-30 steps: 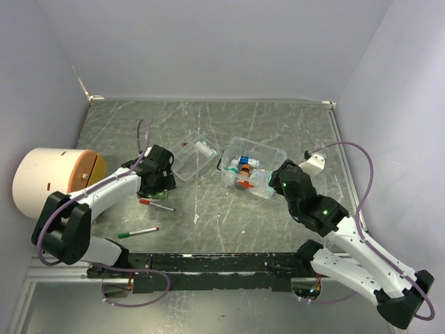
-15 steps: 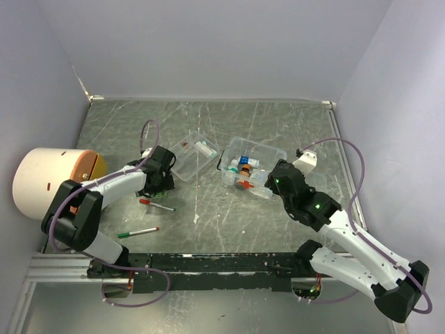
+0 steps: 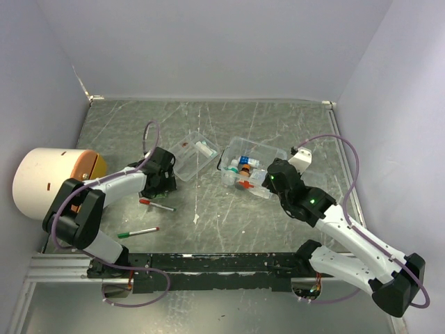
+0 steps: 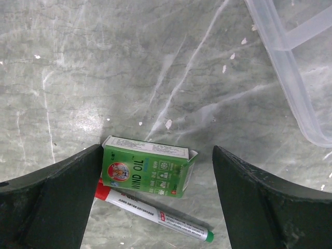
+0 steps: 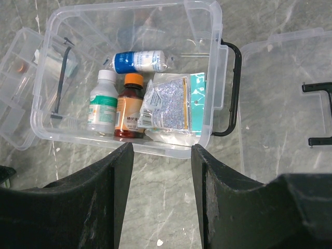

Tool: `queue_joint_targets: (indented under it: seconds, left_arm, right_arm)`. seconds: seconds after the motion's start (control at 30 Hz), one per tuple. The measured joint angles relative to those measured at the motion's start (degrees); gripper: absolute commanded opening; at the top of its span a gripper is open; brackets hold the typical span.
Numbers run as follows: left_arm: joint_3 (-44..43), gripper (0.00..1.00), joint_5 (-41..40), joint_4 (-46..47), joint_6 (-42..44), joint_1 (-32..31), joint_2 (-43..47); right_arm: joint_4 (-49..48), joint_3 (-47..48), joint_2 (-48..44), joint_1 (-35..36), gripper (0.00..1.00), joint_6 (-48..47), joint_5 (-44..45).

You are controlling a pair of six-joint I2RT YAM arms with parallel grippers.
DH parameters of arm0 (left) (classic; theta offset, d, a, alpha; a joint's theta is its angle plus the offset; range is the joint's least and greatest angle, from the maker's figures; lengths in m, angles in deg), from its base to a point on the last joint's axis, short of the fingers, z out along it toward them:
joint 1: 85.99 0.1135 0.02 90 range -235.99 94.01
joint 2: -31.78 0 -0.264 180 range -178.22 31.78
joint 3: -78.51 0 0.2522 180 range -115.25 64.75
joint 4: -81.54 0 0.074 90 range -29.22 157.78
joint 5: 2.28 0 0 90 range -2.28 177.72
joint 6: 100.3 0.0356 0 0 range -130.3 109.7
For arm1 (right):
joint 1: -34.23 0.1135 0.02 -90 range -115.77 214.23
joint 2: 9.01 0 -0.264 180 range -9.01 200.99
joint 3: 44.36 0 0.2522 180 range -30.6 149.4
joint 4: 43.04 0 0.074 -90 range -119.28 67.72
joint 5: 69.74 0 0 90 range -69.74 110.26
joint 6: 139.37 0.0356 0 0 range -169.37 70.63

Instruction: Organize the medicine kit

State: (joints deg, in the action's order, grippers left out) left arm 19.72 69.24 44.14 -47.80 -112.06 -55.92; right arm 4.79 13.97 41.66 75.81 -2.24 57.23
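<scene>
The medicine kit [image 3: 245,161] is a clear box standing open mid-table. In the right wrist view the medicine kit [image 5: 42,83] holds a white bottle [image 5: 102,104], a brown bottle [image 5: 128,106], a blue-and-white tube [image 5: 137,61] and a packet [image 5: 168,101]. My right gripper [image 5: 162,150] is open and empty, just short of the box's near wall. The clear divided tray [image 3: 193,156] lies left of the box. My left gripper [image 4: 155,155] is open over a green "Wind Oil" carton [image 4: 148,166] lying on the table, its left finger close against the carton's end.
A red-capped pen [image 4: 155,215] lies right beside the carton, and a green pen [image 3: 138,232] is nearer the arm bases. The kit's loose lid [image 5: 280,119] lies right of the box. A big white cylinder [image 3: 52,182] stands at the left wall.
My right gripper has moved left, closer to the kit box. The left arm's elbow has swung inward while its gripper stayed over the carton. Neither gripper's opening changed.
</scene>
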Motion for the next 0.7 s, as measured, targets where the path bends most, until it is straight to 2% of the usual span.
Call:
queue_joint_targets:
  seconds: [0.03, 0.1, 0.2, 0.4, 0.7]
  left_arm:
    - [0.0, 0.98, -0.2, -0.2, -0.1, 0.0, 0.0]
    - [0.0, 0.9, -0.7, -0.8, -0.5, 0.0, 0.0]
    - [-0.6, 0.82, -1.0, -1.9, -1.2, 0.0, -0.5]
    - [-1.7, 0.72, -1.0, -2.3, -2.0, 0.0, -1.5]
    - [-1.7, 0.67, -1.2, -2.7, -2.8, 0.0, -1.4]
  right_arm:
    - [0.0, 0.0, 0.0, 0.0, 0.48, 0.0, 0.0]
    - [-0.1, 0.0, 0.1, 0.0, 0.48, -0.1, 0.0]
    - [-0.3, 0.0, 0.2, 0.0, 0.48, -0.3, -0.1]
    - [-0.4, 0.0, 0.2, 0.0, 0.48, -0.5, -0.1]
    - [-0.4, 0.0, 0.2, 0.0, 0.48, -0.7, -0.1]
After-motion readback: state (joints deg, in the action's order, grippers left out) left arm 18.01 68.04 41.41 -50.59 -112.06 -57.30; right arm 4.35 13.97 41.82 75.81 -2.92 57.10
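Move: The green wind oil box lies right between the left hand's open fingertips, about 1 cm to the left of their midpoint and 1 cm below it. The red-capped marker's middle is some 4 cm behind that hand, level with it left to right and 2 cm down. The compartment tray stands about 12 cm ahead and 12 cm to its right, at about the same height. From the right hand, the green box is roughly 37 cm to the left, 3 cm ahead and 17 cm lower. The left hand stays down at the table over the green box, pointing steeply down, and closes its wide-open fingers by about a quarter of their range, while easing well under 1 cm to the left and turning barely 5 degrees counter-clockwise. The fingertips come in on the box's left and right ends and pinch it lengthwise, the closing slowing to a stop and the grip effort rising at the end, with no lift yet. ##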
